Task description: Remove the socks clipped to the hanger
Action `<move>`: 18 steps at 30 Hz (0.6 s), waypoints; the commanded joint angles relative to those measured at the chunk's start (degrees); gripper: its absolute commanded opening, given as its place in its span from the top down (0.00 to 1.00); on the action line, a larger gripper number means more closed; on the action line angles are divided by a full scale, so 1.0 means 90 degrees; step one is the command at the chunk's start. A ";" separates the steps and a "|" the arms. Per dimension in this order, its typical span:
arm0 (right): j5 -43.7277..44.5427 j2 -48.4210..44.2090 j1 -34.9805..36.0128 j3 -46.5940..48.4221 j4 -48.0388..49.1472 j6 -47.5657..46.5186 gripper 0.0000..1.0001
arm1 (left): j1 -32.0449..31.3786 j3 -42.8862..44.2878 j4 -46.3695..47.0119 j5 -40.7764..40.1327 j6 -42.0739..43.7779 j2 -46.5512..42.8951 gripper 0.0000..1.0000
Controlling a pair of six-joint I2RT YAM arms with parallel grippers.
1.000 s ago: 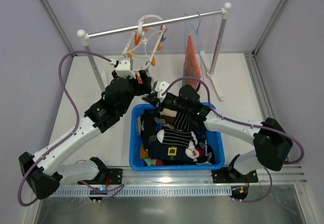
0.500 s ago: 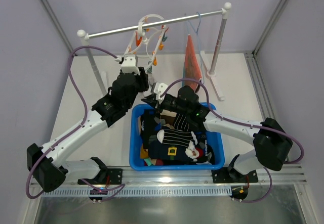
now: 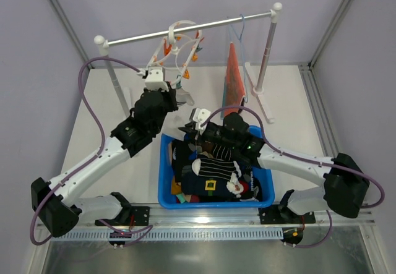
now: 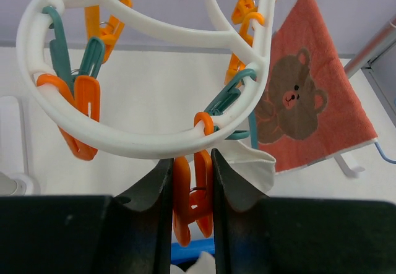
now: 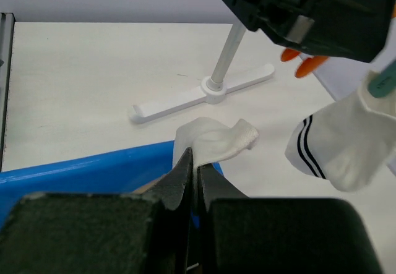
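Note:
The white oval-ring hanger (image 3: 179,42) hangs from the rail, with orange and teal pegs; it fills the top of the left wrist view (image 4: 124,135). My left gripper (image 4: 192,158) is shut on an orange peg (image 4: 190,200) on the ring's lower edge, and it shows just below the hanger in the top view (image 3: 175,94). A white sock (image 4: 250,162) hangs behind that peg. My right gripper (image 5: 193,156) is shut on a white sock (image 5: 213,139) over the near rim of the blue basket (image 5: 80,166). Another white sock with black stripes (image 5: 337,147) hangs from a teal peg.
The blue basket (image 3: 166,181) between the arms holds several dark and striped socks. An orange bear-print cloth (image 3: 234,73) hangs on a pale-blue wire hanger at the rail's right. The rail's white posts and feet (image 5: 204,94) stand on the table.
My left gripper has risen toward the hanger and closed on a peg. My right gripper has drawn back toward the basket with the white sock.

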 commanded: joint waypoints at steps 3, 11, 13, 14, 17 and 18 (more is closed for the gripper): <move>0.1081 -0.1883 0.0054 -0.0494 -0.0398 -0.0035 0.96 | 0.0057 -0.0179 0.0179 -0.0184 0.0100 -0.0332 1.00; 0.3726 -0.4109 0.0054 -0.1937 -0.1570 0.0773 0.95 | 0.0145 -0.0267 -0.0025 -0.0105 0.0071 -0.0664 1.00; 0.3914 -0.4345 0.0054 -0.2152 -0.1698 0.0980 0.96 | 0.0145 -0.0276 -0.0074 -0.0095 0.0080 -0.0751 1.00; 0.3973 -0.4482 0.0054 -0.2261 -0.1756 0.1097 0.96 | 0.0164 -0.0257 -0.0113 -0.0115 0.0100 -0.0762 1.00; 0.4167 -0.4951 0.0045 -0.2584 -0.2059 0.1507 0.96 | 0.0242 -0.0208 -0.0299 -0.0135 0.0139 -0.0781 1.00; 0.4226 -0.5068 0.0045 -0.2632 -0.2282 0.1653 0.96 | 0.0281 -0.0218 -0.0309 -0.0096 0.0129 -0.0781 1.00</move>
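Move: The right gripper already holds the white sock, pulled clear of its peg. The blue bin's middle lies about 11 cm to its right, 6 cm back and 21 cm below; the striped white sock still clipped on the hanger is some 12 cm straight ahead and 4 cm up, the bear towel about 15 cm ahead and 16 cm right. From the left gripper, closed on an orange peg, the bin's middle is roughly 17 cm back, 16 cm right and 27 cm below. Swing the right gripper about 18 cm to the right, away from the hanger and in over the right part of the blue bin, arching up some 8 cm and sinking back to nearly the starting height while the hand turns clockwise about 30 degrees; keep its fingers shut on the white sock. With the left, keep pinching the orange peg on the ring and ease it a little left and up. ##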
